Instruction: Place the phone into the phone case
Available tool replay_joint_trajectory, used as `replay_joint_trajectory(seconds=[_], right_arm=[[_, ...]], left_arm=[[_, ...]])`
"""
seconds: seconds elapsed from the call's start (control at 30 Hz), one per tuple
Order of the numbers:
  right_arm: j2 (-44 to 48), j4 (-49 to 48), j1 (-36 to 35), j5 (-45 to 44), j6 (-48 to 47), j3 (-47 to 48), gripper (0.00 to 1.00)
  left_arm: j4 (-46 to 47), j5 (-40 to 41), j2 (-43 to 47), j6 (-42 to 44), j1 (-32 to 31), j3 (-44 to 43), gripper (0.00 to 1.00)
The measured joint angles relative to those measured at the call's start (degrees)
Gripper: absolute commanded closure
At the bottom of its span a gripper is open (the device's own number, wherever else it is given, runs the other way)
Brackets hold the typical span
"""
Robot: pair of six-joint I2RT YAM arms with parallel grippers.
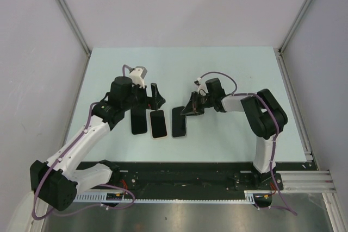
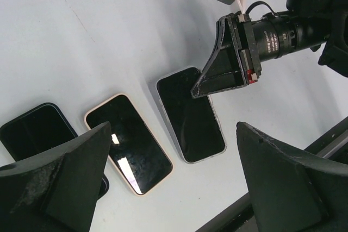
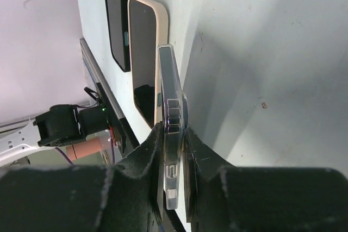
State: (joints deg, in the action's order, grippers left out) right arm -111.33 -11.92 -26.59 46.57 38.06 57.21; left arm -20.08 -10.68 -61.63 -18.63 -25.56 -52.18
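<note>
Three dark-screened phones lie side by side on the table. The right one (image 1: 179, 122) sits in a clear phone case (image 3: 172, 80), whose far end is raised slightly. My right gripper (image 1: 188, 110) is shut on that end, and the right wrist view shows the clear edge pinched between both fingers (image 3: 147, 150). The middle phone (image 2: 128, 142) wears a pink case, and the left one (image 2: 38, 131) is black. My left gripper (image 1: 155, 99) hovers over the phones' far ends, open wide with nothing between its fingers (image 2: 81, 167).
The black rail (image 1: 179, 175) with the arm bases runs along the table's near edge, just below the phones. Grey walls (image 1: 32, 52) enclose the table on the left, the right and at the back.
</note>
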Motion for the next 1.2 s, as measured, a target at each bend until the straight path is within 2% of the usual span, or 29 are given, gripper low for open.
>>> replay_joint_trajectory(seconds=[0.4, 0.5, 0.7, 0.97, 1.1, 1.2], right_arm=[[-3.5, 5.8, 2.5, -1.5, -3.6, 4.2, 0.40], [-3.2, 7.2, 3.5, -0.9, -3.6, 4.7, 0.01], [4.8, 14.6, 4.5, -3.0, -8.2, 5.4, 0.00], [26.8, 27.5, 1.2, -11.5, -12.8, 5.4, 0.00], [37.0, 28.3, -0.5, -15.0, -12.3, 4.0, 0.00], [44.3, 27.2, -0.5, -17.8, -10.8, -1.7, 0.00]], left_arm=[[-0.3, 0.0, 0.0, 0.3, 0.2, 0.0, 0.00], [-0.3, 0.0, 0.0, 0.3, 0.2, 0.0, 0.00], [0.9, -1.0, 1.1, 0.6, 0.3, 0.5, 0.00], [6.5, -9.2, 5.2, -1.4, 0.4, 0.9, 0.00], [9.0, -12.5, 7.6, -3.0, 0.5, 2.2, 0.00], [11.0, -13.7, 11.3, -3.9, 0.5, 4.8, 0.00]])
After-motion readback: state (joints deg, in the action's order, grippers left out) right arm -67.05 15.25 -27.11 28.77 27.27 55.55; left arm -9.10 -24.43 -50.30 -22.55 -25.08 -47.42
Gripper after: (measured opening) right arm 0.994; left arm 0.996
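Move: My right hand still pinches the cased phone by its right edge, low over the table; the phone's middle lies about 3 cm left, 4 cm back and 2 cm below that hand. The beige phone is some 12 cm left and 5 cm back of my right hand, the black phone about 20 cm left and 4 cm back, both roughly 3 cm lower than it. From my left hand the cased phone lies about 9 cm right, 2 cm back and 17 cm below. I set the cased phone's held edge down with my right hand, sinking about 2 cm while easing forward and to the right, and spread the fingers wide to let go. Then I lift that hand steeply, some 20 cm, drawing it back and a little right, away from the phone, and roll the wrist nearly 30 degrees. My open left hand waits, then rises about 7 cm and backs off. ##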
